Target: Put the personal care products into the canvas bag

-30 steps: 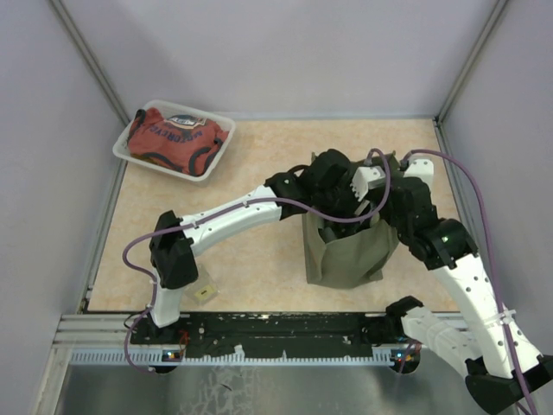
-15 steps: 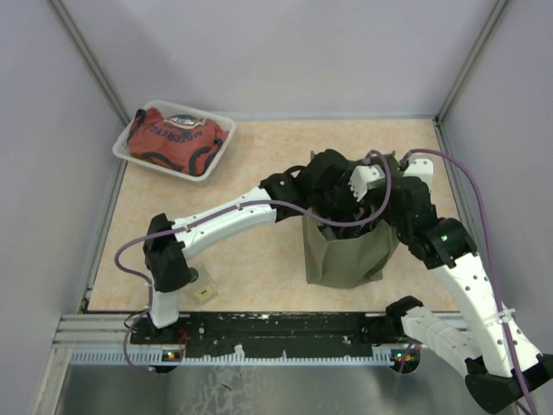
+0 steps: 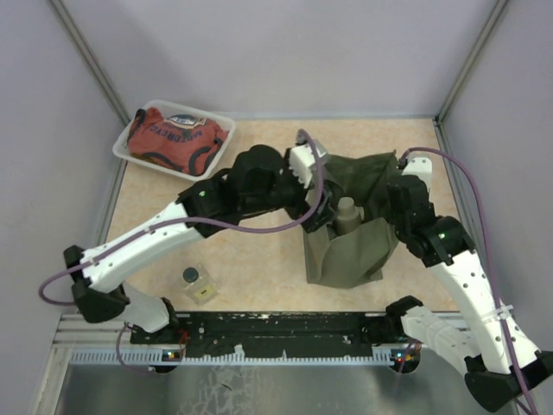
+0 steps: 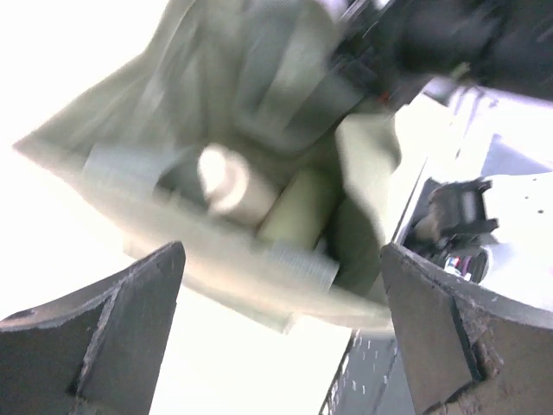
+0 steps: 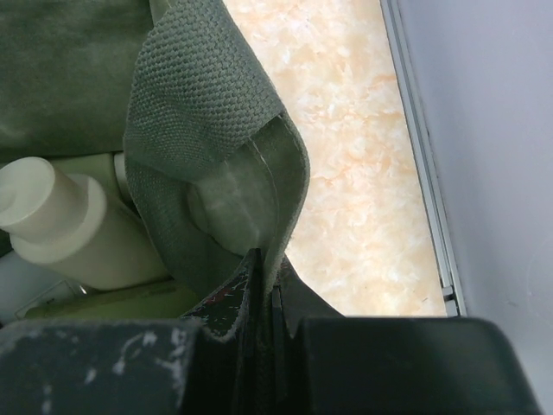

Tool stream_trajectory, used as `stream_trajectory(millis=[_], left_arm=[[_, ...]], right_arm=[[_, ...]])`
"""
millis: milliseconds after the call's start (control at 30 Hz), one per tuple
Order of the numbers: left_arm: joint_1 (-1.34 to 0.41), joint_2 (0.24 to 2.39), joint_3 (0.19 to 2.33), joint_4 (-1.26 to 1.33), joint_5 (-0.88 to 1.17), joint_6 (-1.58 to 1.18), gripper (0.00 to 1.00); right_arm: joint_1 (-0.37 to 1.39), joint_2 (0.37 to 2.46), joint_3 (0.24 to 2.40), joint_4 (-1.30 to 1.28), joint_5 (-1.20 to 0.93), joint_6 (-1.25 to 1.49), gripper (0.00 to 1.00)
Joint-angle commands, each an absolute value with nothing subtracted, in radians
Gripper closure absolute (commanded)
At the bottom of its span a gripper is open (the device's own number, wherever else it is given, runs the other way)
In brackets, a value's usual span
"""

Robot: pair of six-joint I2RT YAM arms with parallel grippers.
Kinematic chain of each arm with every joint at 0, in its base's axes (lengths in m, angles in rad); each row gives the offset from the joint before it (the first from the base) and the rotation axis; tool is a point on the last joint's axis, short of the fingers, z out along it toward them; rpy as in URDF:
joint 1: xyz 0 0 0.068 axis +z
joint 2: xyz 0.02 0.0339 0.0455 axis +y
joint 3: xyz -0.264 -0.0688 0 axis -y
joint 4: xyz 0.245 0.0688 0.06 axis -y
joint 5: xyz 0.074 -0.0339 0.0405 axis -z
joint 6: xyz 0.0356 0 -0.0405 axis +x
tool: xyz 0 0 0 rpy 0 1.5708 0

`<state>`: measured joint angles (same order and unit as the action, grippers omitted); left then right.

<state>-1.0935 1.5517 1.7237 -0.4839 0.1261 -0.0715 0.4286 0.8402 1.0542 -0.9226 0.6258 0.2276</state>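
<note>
The olive-green canvas bag [image 3: 350,251] stands upright at mid-right of the table, mouth open. A cream-beige bottle [image 3: 346,213] sticks up inside the mouth. My left gripper [image 3: 318,206] hangs open just left of the bag's rim, holding nothing. In the left wrist view its fingers [image 4: 112,328] frame the bag [image 4: 130,186], with a cream cap [image 4: 226,177] and an olive-green bottle [image 4: 298,207] inside. My right gripper [image 5: 263,268] is shut on the bag's rim [image 5: 216,147], beside the cream-beige bottle [image 5: 60,225]. A clear bottle with a dark cap [image 3: 197,281] lies near the front left.
A clear plastic tray [image 3: 125,151] with a red printed cloth bundle [image 3: 173,138] sits at the back left. Grey walls enclose the table on three sides. The black rail [image 3: 276,324] with both arm bases runs along the near edge.
My left gripper has opened and drawn back left out of the bag's mouth. The cream-beige bottle now shows inside the bag. The left arm swung left, uncovering the clear bottle.
</note>
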Motion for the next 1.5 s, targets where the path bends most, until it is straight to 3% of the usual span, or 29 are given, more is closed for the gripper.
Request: stream_trajectory(millis=[0, 200, 500, 800, 1233, 1300, 1333, 1400, 1467], left_arm=[[-1.097, 1.366, 1.512, -0.654, -0.264, -0.247, 0.00], [-1.097, 1.143, 1.255, -0.967, -0.434, -0.622, 0.01], [-1.098, 1.116, 1.207, -1.406, -0.474, -0.943, 0.00], [-1.098, 0.973, 1.069, -1.414, -0.402, -1.031, 0.00], [-1.098, 0.965, 0.993, -1.408, -0.394, -1.041, 0.02], [-1.098, 0.962, 0.977, -1.399, -0.384, -1.039, 0.10], [-1.098, 0.959, 0.969, -1.391, -0.379, -1.039, 0.20], [-1.098, 0.955, 0.960, -1.373, -0.376, -1.038, 0.54], [-1.098, 0.954, 0.959, -1.359, -0.378, -1.033, 0.80]], right_arm=[[0.422, 0.849, 1.045, -0.907, 0.629, 0.213, 0.96], [0.423, 0.865, 1.046, -0.891, 0.608, 0.206, 0.96], [0.423, 0.888, 1.044, -0.869, 0.589, 0.201, 0.96], [0.422, 0.906, 1.042, -0.858, 0.581, 0.195, 0.96], [0.422, 0.904, 1.046, -0.866, 0.589, 0.194, 0.97], [0.423, 0.904, 1.046, -0.865, 0.589, 0.193, 0.97], [0.423, 0.904, 1.046, -0.865, 0.589, 0.193, 0.97], [0.423, 0.904, 1.049, -0.866, 0.589, 0.193, 0.97], [0.423, 0.904, 1.048, -0.867, 0.591, 0.193, 0.98]])
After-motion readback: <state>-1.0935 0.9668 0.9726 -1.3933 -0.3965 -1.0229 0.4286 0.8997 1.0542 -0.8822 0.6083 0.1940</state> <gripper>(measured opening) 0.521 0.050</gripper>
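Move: Down on the table to the left hand's left stands the black-capped clear bottle, some 32 cm left, 9 cm back and 25 cm below the empty, open fingers. The canvas bag's middle is about 10 cm to that hand's right, 3 cm ahead and 16 cm down; the pale bottle inside it lies roughly 9 cm right, 3 cm ahead and 12 cm below. From the right hand, the clear bottle is about 54 cm left, 13 cm back and 13 cm lower. Swinging away from the bag, the left hand sweeps about 32 cm left, sinking some 22 cm and drawing back 10 cm, fast at first, then easing down over the black-capped bottle. Its wrist turns counter-clockwise and tips the fingers steeply down; they stay wide until the end, then close and pinch the bottle's upper part. The right hand keeps its grip on the bag's rim. ##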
